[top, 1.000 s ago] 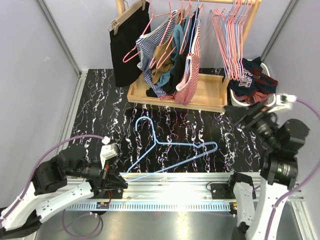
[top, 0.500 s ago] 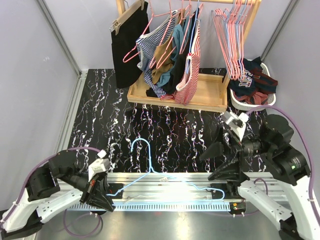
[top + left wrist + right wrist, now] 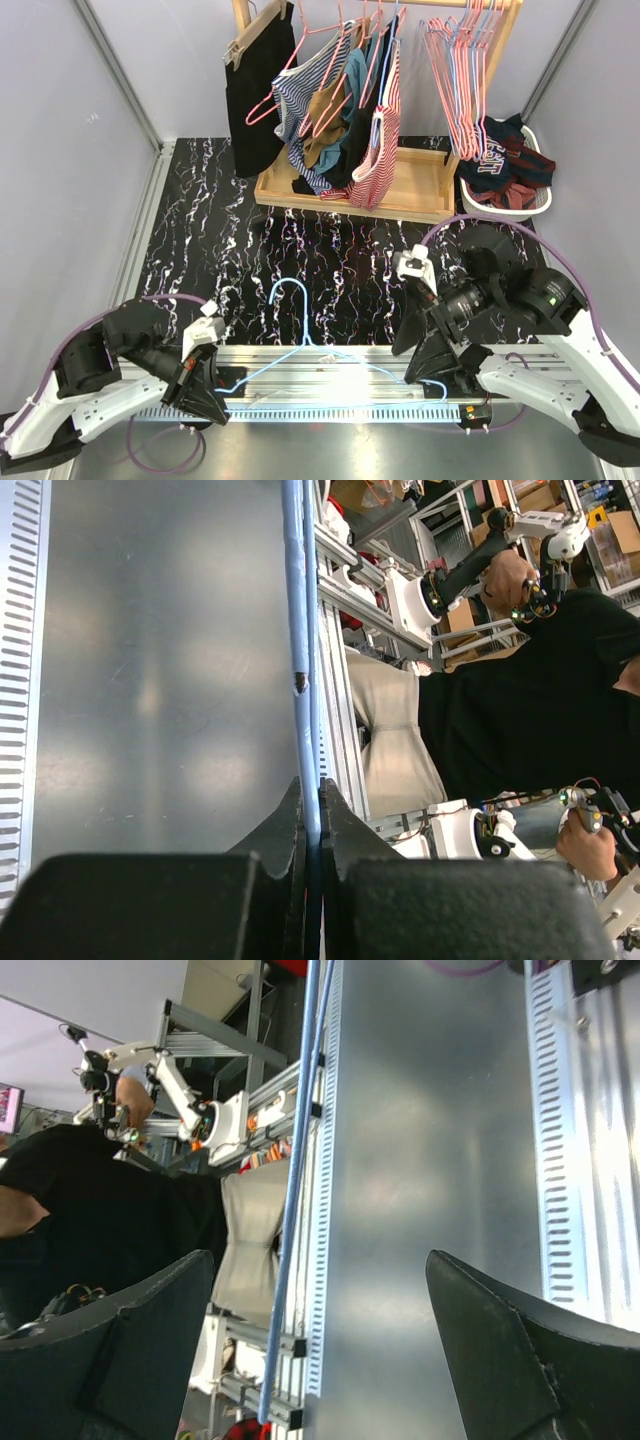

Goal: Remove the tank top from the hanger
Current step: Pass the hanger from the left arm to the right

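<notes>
A bare blue wire hanger (image 3: 303,345) lies across the near rail with no garment on it. My left gripper (image 3: 213,395) is shut on its left end; in the left wrist view the blue wire (image 3: 297,630) runs straight out from between the pinched jaws of the left gripper (image 3: 311,815). My right gripper (image 3: 425,365) hangs open just above the hanger's right end. The right wrist view has the wire (image 3: 295,1160) between the wide-spread fingers of the right gripper (image 3: 318,1260), untouched. Which garment is the tank top I cannot tell; a dark navy and red heap (image 3: 505,165) fills the white basket (image 3: 540,205).
A wooden rack at the back holds striped, black and tan garments (image 3: 340,100) and a bunch of bare pink hangers (image 3: 460,70) above a wooden tray base (image 3: 410,190). An aluminium rail (image 3: 340,370) runs along the near edge of the black marbled table (image 3: 200,220).
My right arm has swung from beside the basket down to the near edge over the hanger's right end. The left gripper has drawn the hanger toward the near rail.
</notes>
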Motion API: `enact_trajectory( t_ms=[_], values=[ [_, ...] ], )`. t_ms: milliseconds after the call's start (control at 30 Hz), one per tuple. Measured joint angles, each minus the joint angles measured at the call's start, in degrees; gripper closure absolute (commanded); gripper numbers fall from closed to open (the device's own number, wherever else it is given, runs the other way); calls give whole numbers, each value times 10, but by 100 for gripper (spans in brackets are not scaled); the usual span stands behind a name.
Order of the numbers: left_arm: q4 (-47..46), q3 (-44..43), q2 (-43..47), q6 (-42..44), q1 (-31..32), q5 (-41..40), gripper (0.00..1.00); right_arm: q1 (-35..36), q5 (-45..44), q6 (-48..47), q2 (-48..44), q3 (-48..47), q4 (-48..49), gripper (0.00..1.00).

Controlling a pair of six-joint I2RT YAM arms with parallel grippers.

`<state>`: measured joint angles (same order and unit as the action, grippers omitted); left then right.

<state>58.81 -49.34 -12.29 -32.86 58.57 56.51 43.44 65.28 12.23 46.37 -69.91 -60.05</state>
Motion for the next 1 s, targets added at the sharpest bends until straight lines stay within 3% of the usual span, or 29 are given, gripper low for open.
enact_trajectory(
  t_ms=[300, 400, 467, 567, 600, 633, 700, 733, 767, 900, 1000],
  values=[
    [24, -24, -39, 23, 4, -28, 100, 60, -16, 5, -3, 18, -57, 14],
    [27, -34, -47, 30, 5, -38, 100, 76, -21, 11, -2, 34, -62, 26],
    [31, -43, -53, 34, 7, -45, 100, 87, -24, 16, -1, 45, -63, 39],
    [33, -52, -61, 41, 8, -52, 100, 98, -32, 21, 5, 52, -64, 91],
    [35, -53, -64, 42, 9, -55, 100, 99, -35, 22, 6, 53, -65, 100],
    [39, -53, -66, 41, 9, -57, 93, 100, -40, 20, 7, 52, -67, 100],
    [50, -53, -70, 46, 9, -66, 66, 102, -52, 17, 8, 49, -72, 100],
    [52, -53, -71, 51, 10, -75, 27, 102, -61, 16, 8, 46, -74, 100],
    [59, -56, -74, 55, 10, -84, 1, 102, -68, 15, 8, 43, -76, 100],
    [98, -92, -83, 69, 11, -164, 1, 102, -132, 15, 0, 32, -98, 100],
    [144, -147, -90, 70, 14, -296, 1, 104, -207, 15, -15, 19, -117, 100]
  ],
)
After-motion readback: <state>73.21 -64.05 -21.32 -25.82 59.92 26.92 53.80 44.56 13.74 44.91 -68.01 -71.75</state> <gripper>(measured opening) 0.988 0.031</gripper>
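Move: The hanger's free right end lies about 5 cm back, 3 cm to the right and 4 cm below the open right hand. The hanger's neck is some 19 cm to that hand's left and 3 cm ahead, its hook about 22 cm left and 14 cm ahead, both roughly 5 cm lower. From the left hand, which still pinches the left end, the right end is around 40 cm to the right, a few centimetres ahead and about level. The right hand eases back about 4 cm and down about as far, onto the hanger's free end, shuts its fingers on the bar there, then carries it forward some 3 cm and a little lower, its fingers tipping down about 20 degrees in all. The left hand keeps its pinch while drifting about 2 cm forward, and only once the right fingers have shut does it open wide and let go of the left end, then swings forward about 5 cm more, turning some 20 degrees counter-clockwise. ##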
